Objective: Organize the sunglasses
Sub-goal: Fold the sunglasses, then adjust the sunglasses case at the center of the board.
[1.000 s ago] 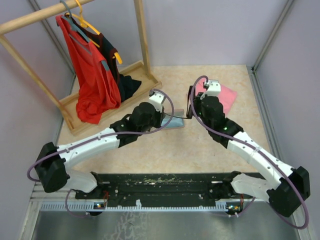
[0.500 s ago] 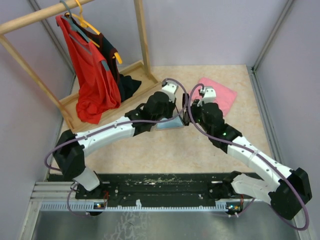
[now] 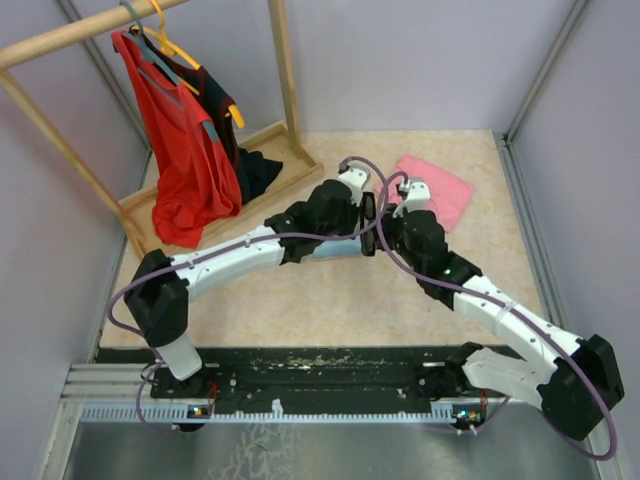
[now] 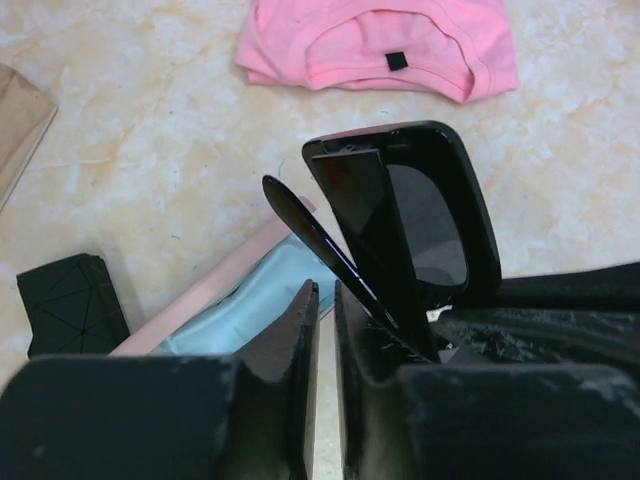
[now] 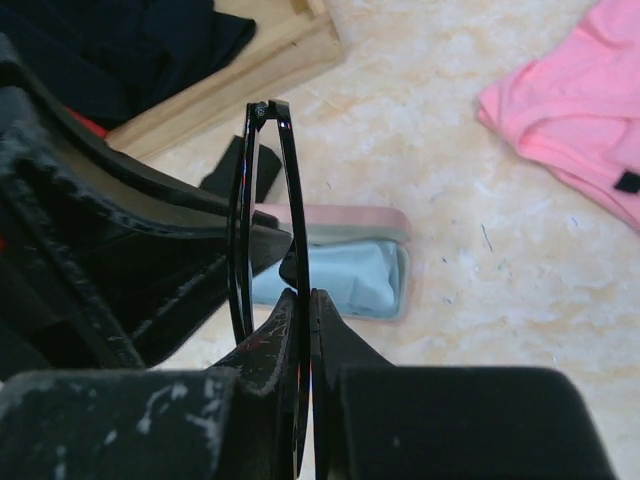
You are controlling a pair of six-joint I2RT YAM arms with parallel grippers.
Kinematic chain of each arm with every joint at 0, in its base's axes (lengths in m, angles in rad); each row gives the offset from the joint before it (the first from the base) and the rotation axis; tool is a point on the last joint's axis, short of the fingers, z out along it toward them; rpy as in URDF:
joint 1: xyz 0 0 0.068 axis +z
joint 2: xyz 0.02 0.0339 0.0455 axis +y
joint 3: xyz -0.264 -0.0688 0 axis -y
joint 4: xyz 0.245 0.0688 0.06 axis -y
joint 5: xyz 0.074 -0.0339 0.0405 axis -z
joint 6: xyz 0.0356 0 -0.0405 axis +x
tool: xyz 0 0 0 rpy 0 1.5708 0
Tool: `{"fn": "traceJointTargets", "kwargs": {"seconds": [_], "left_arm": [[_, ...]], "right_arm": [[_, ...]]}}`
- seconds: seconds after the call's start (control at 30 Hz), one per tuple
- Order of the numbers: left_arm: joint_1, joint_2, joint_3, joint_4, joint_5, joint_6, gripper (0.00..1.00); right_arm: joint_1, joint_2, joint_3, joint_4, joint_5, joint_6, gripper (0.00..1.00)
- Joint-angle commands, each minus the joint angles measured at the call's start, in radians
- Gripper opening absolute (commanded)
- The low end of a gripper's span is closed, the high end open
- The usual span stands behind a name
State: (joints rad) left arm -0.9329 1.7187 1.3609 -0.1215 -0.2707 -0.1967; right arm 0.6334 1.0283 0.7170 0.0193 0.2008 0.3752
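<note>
My right gripper (image 5: 306, 295) is shut on the black sunglasses (image 5: 290, 200) and holds them upright above the table, one lens edge pinched between its fingers. In the left wrist view the same sunglasses (image 4: 420, 210) stand just right of my left gripper (image 4: 326, 290), with one temple (image 4: 310, 235) swung out toward it. The left jaws stand a narrow gap apart with only floor showing between them. From above, both grippers meet at the sunglasses (image 3: 369, 222). Below them the pink case (image 4: 240, 300) lies open, showing its light blue lining (image 5: 340, 270).
A black patterned case (image 4: 70, 300) lies left of the pink one. A pink shirt (image 3: 440, 190) is spread at the back right. A wooden clothes rack (image 3: 200, 150) with red and dark garments stands at the back left.
My left arm has swung right, up to the sunglasses held by the right gripper, and its jaws have parted slightly. The right gripper has kept its hold and shifted a little left.
</note>
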Motion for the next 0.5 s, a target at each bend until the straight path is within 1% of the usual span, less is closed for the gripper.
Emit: {"fn": "traceJointTargets", "kwargs": {"seconds": [0.0,0.03,0.1,0.17,0.27,0.33,0.37,0.47], "left_arm": [[0.060,-0.052,-0.022,0.055,0.111,0.101,0.27],[0.084,-0.065,-0.041,0.075,0.154,0.138,0.34],[0.132,-0.085,-0.074,0.113,0.197,0.219,0.47],[0.171,-0.086,-0.083,0.133,0.260,0.298,0.60],[0.239,-0.055,-0.063,0.121,0.434,0.392,0.74],[0.277,-0.014,-0.022,0.078,0.575,0.450,0.79],[0.288,0.011,0.007,0.045,0.624,0.480,0.82],[0.308,0.085,0.084,-0.066,0.688,0.569,0.86]], "right_arm": [[-0.050,-0.066,-0.012,-0.044,0.086,0.087,0.00],[-0.068,-0.086,-0.024,-0.064,0.085,0.100,0.00],[-0.098,-0.127,-0.042,-0.109,0.074,0.109,0.00],[-0.109,-0.167,-0.055,-0.157,0.071,0.107,0.00],[-0.115,-0.224,-0.067,-0.226,0.044,0.104,0.00],[-0.115,-0.253,-0.074,-0.252,0.008,0.106,0.00],[-0.115,-0.267,-0.080,-0.261,-0.009,0.108,0.00],[-0.115,-0.308,-0.104,-0.275,-0.057,0.116,0.00]]}}
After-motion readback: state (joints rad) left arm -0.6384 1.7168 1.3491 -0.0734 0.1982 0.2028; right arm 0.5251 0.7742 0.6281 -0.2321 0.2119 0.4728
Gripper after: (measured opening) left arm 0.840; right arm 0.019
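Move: The folding sunglasses are already pinched in the right hand, their middle some 2 cm to its left; from the left hand they lie level with it, about 3 cm to the right. The open case lies roughly 18 cm below the left hand, 4 cm ahead and 5 cm left of it, and the black case at that lower level too, 5 cm ahead and 16 cm left. From the right hand, the pink shirt is about 22 cm ahead and 15 cm right, well below. The sunglasses, kept in the right hand's shut fingers, are drawn away from the left hand, about 6 cm to the right, then also some 4 cm back and slightly down, turning some 10 degrees clockwise. The left hand opens from nearly shut to wide and backs off the temples, about 6 cm forward and as far left over the open case, swinging clockwise. ##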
